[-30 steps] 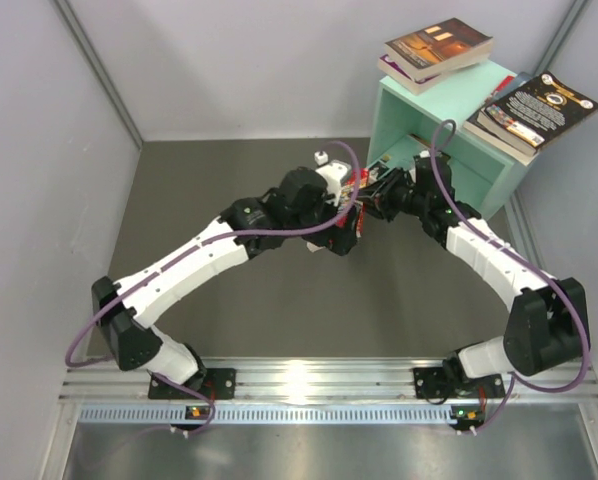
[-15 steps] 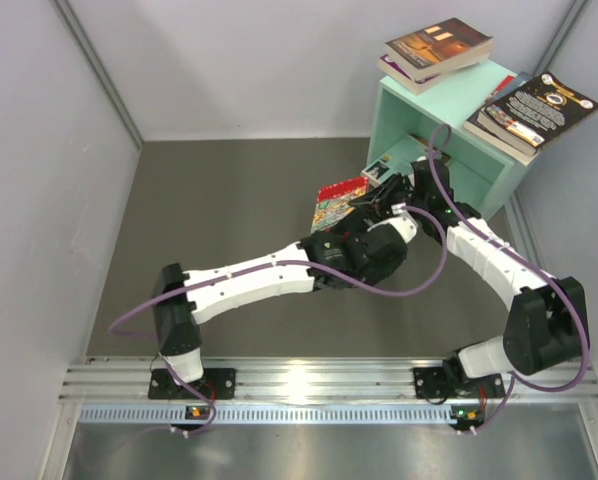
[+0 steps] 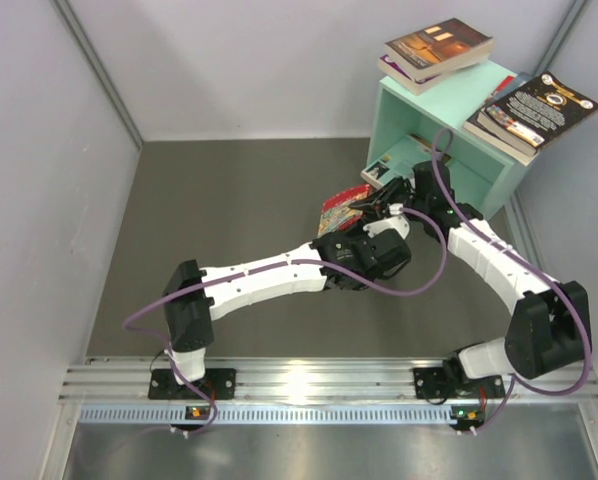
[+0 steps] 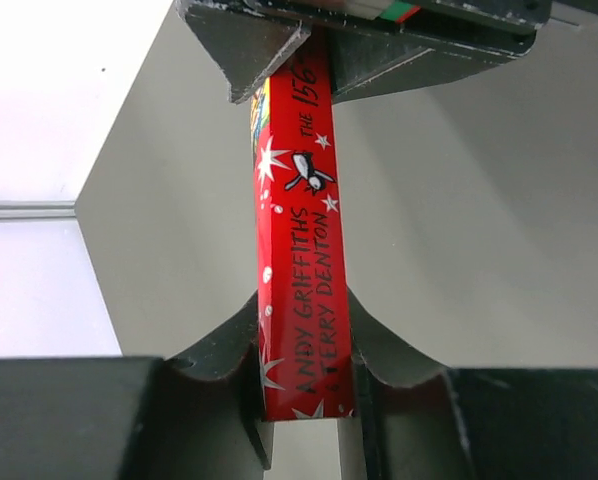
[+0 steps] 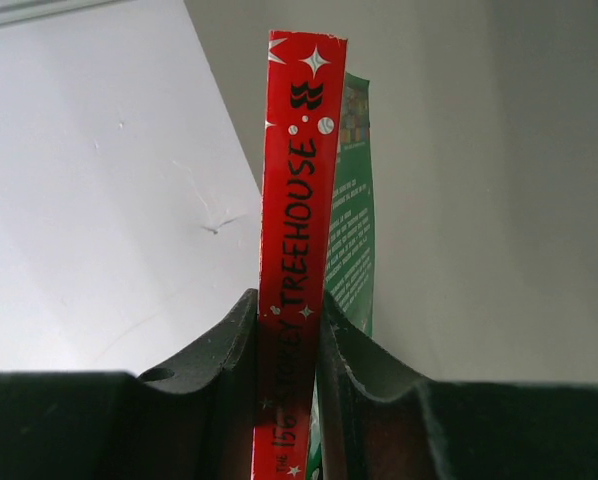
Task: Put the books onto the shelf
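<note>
A thin red cartoon book (image 3: 339,206) hangs in the air in front of the mint-green shelf (image 3: 449,135), gripped from both ends. My left gripper (image 4: 304,335) is shut on the lower end of its red spine (image 4: 299,240). My right gripper (image 5: 291,325) is shut on the other end of that spine (image 5: 299,150), and a green printed cover (image 5: 354,235) shows behind it. In the top view the left gripper (image 3: 354,228) comes from below the book and the right gripper (image 3: 381,203) from the shelf side.
A brown book (image 3: 439,45) on a purple one and a black book (image 3: 534,105) lie on the shelf's top. More books (image 3: 381,170) stick out of the shelf's open face. Grey walls close in the dark table (image 3: 229,200).
My left arm dropped a little and turned its wrist, then its jaws closed on the spine. The right gripper kept hold of the book throughout.
</note>
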Controlling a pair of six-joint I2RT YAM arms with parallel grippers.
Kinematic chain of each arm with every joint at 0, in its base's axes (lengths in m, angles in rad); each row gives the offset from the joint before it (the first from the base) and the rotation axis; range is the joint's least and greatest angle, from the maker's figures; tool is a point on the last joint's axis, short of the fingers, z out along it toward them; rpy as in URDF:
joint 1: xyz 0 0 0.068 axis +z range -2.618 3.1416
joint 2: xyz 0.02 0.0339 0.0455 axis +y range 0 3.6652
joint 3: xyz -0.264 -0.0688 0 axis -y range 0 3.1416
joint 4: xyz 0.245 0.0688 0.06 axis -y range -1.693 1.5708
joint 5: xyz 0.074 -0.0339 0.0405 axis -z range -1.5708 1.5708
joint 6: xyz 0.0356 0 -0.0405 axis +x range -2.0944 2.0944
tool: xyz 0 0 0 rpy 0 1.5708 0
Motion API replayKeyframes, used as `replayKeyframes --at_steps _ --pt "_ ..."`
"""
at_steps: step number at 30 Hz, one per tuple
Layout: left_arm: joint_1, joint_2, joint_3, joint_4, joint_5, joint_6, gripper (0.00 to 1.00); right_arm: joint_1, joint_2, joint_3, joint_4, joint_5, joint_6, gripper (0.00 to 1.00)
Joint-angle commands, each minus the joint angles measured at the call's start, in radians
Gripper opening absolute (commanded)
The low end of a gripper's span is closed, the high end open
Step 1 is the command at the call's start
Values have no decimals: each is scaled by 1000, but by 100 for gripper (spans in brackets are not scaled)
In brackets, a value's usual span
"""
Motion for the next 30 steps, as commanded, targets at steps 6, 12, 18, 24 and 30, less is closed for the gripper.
replayKeyframes --at_steps 6,12,18,24,30 --pt "116 -190 -49 -1 292 -184 0 2 -125 127 -74 44 -112 37" --pt "335 -351 -209 236 830 -256 0 0 -231 297 -369 165 -296 100" --pt "489 -298 -214 527 1180 -428 0 -8 -381 471 -718 420 -464 100" --pt "592 -158 -229 901 1483 -761 0 -17 -512 421 -865 504 -458 100" --pt "614 78 -180 1383 1532 -1166 0 -20 -584 378 -872 506 -429 100"
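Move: The red-spined book is already pinched by both hands. From the left hand, the middle of the shelf opening lies about 13 cm ahead, 18 cm to the right and 8 cm lower; the flat book inside is some 21 cm ahead, 13 cm right and 18 cm down. The far stack on the shelf top is about 26 cm ahead, 18 cm right and 10 cm up. From the right hand, the opening is roughly 7 cm ahead, 13 cm right and 8 cm lower. The book stays pinched at its spine in the left hand while the right fingers open wide and come free, the right hand rising nearly 20 cm, then backing away to the right and sinking a little. The left hand first swings about 5 cm left, then right and forward towards the shelf opening, rolling its left side down nearly 90 degrees and tipping downward. ##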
